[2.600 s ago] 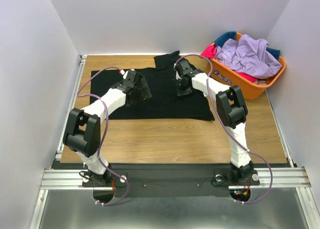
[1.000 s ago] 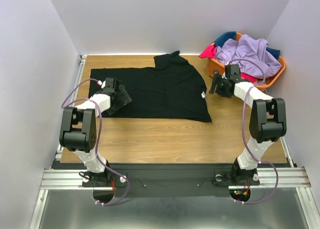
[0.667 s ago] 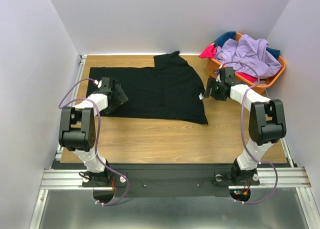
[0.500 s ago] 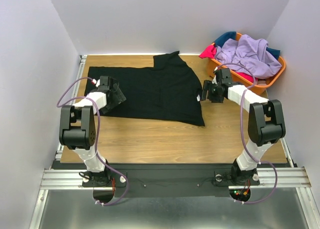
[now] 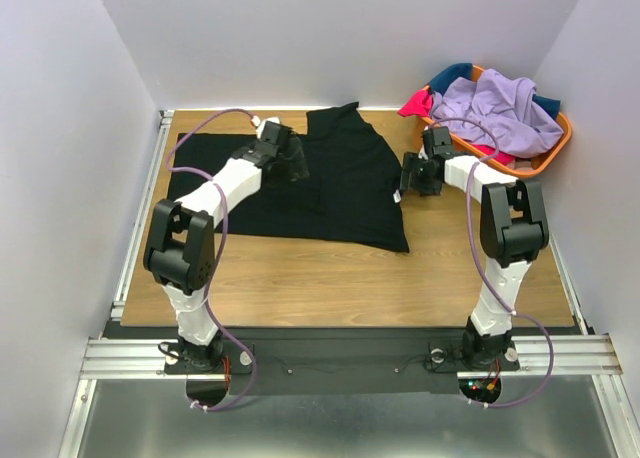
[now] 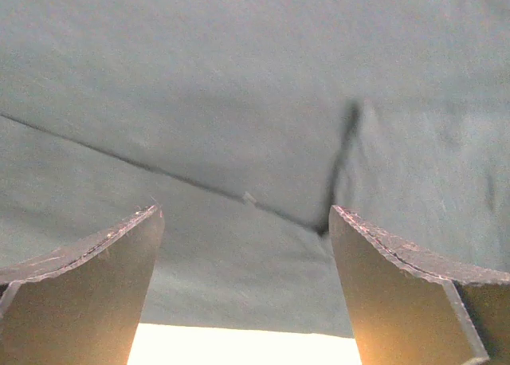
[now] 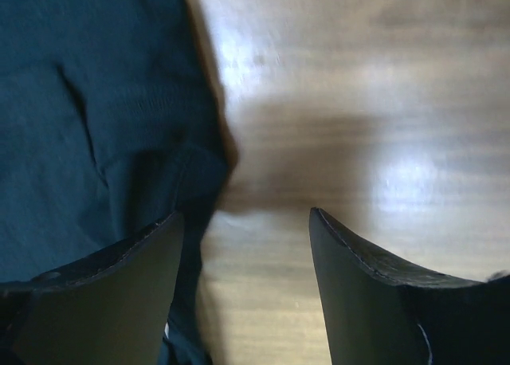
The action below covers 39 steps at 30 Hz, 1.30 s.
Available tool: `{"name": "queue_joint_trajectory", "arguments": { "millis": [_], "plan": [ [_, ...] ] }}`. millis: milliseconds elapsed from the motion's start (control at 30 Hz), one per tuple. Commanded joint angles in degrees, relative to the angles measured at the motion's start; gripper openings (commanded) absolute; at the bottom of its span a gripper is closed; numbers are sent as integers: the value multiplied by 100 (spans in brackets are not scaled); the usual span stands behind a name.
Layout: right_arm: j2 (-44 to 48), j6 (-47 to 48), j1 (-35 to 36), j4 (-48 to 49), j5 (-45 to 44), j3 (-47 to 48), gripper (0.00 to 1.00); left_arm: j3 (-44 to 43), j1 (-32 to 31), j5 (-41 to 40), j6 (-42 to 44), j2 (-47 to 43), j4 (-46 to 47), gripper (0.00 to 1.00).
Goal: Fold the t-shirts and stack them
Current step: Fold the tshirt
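Observation:
A black t-shirt (image 5: 340,193) lies spread flat on the wooden table (image 5: 300,278), with a small white label (image 5: 400,194) at its right edge. My left gripper (image 5: 297,163) hangs open over the shirt's upper middle. In the left wrist view its jaws (image 6: 245,213) stand wide apart above black cloth (image 6: 239,102) crossed by a seam. My right gripper (image 5: 408,178) is open at the shirt's right edge. In the right wrist view (image 7: 245,215) one finger is over the cloth edge (image 7: 103,142), the other over bare wood. Lavender (image 5: 500,108), pink-red (image 5: 418,103) and teal (image 5: 452,75) t-shirts are piled in the basket.
An orange plastic basket (image 5: 545,158) stands at the back right corner, just behind my right arm. White walls close in the table on the left, back and right. Bare wood (image 5: 300,278) runs along the near side in front of the shirt.
My left gripper has swung from the shirt's left end to its upper middle. My right gripper has moved left from beside the basket to the shirt's right edge, its jaws narrowing slightly.

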State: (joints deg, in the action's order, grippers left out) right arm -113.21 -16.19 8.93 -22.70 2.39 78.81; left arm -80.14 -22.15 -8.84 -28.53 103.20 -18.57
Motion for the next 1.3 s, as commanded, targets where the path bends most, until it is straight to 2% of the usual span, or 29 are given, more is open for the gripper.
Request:
{"name": "queue_joint_trajectory", "arguments": {
  "millis": [0,300,533,633,667,767,933,1267],
  "plan": [
    [-183,124,-23,99,-81,477,70,216,-26,303,-302,262,-297,97],
    [-579,397,214,99,-432,584,66,1096,-35,419,-91,561,-138,97],
    [-650,581,338,99,-670,565,42,1448,-26,137,14,508,-103,97],
    [-720,590,355,81,-757,653,25,1527,0,23,58,535,-95,97],
    [-729,590,364,81,-784,680,14,1554,9,14,58,543,-94,97],
    [-790,634,364,64,-1134,785,3,1650,53,-21,76,526,-59,97],
    [-1010,783,355,-6,-1689,1031,1,1765,202,-74,199,473,-7,97],
    [-1274,906,346,-77,-2147,1471,1,1756,317,-153,331,342,-77,97]
  ]
}}
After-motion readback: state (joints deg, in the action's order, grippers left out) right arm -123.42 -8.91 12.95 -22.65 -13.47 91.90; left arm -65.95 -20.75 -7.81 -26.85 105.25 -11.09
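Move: The t-shirt's right edge, with its raised bit of fold, lies about 2 cm ahead, 2 cm left and 1 cm below the right hand. The white tag is some 4 cm left and 2 cm back of that hand, the basket roughly 17 cm ahead and 22 cm right. The patch of shirt for the left hand lies some 4 cm back, 1 cm left and 10 cm below it; the shirt's near edge is about 11 cm back, straight behind, the crosswise fold 7 cm right and 5 cm back. The t-shirt's body is pinned by the open left hand, which sinks about 9 cm and back 4 cm onto it, fingers tipping steeper, then creeps left over 2 cm. The shirt's right edge is pinched as the right hand eases forward and shuts its fingers low over the table; still shut, that hand slides on forward, some 6 cm in all, rolling about 15 degrees so that its fingertips swing rightward under it. ##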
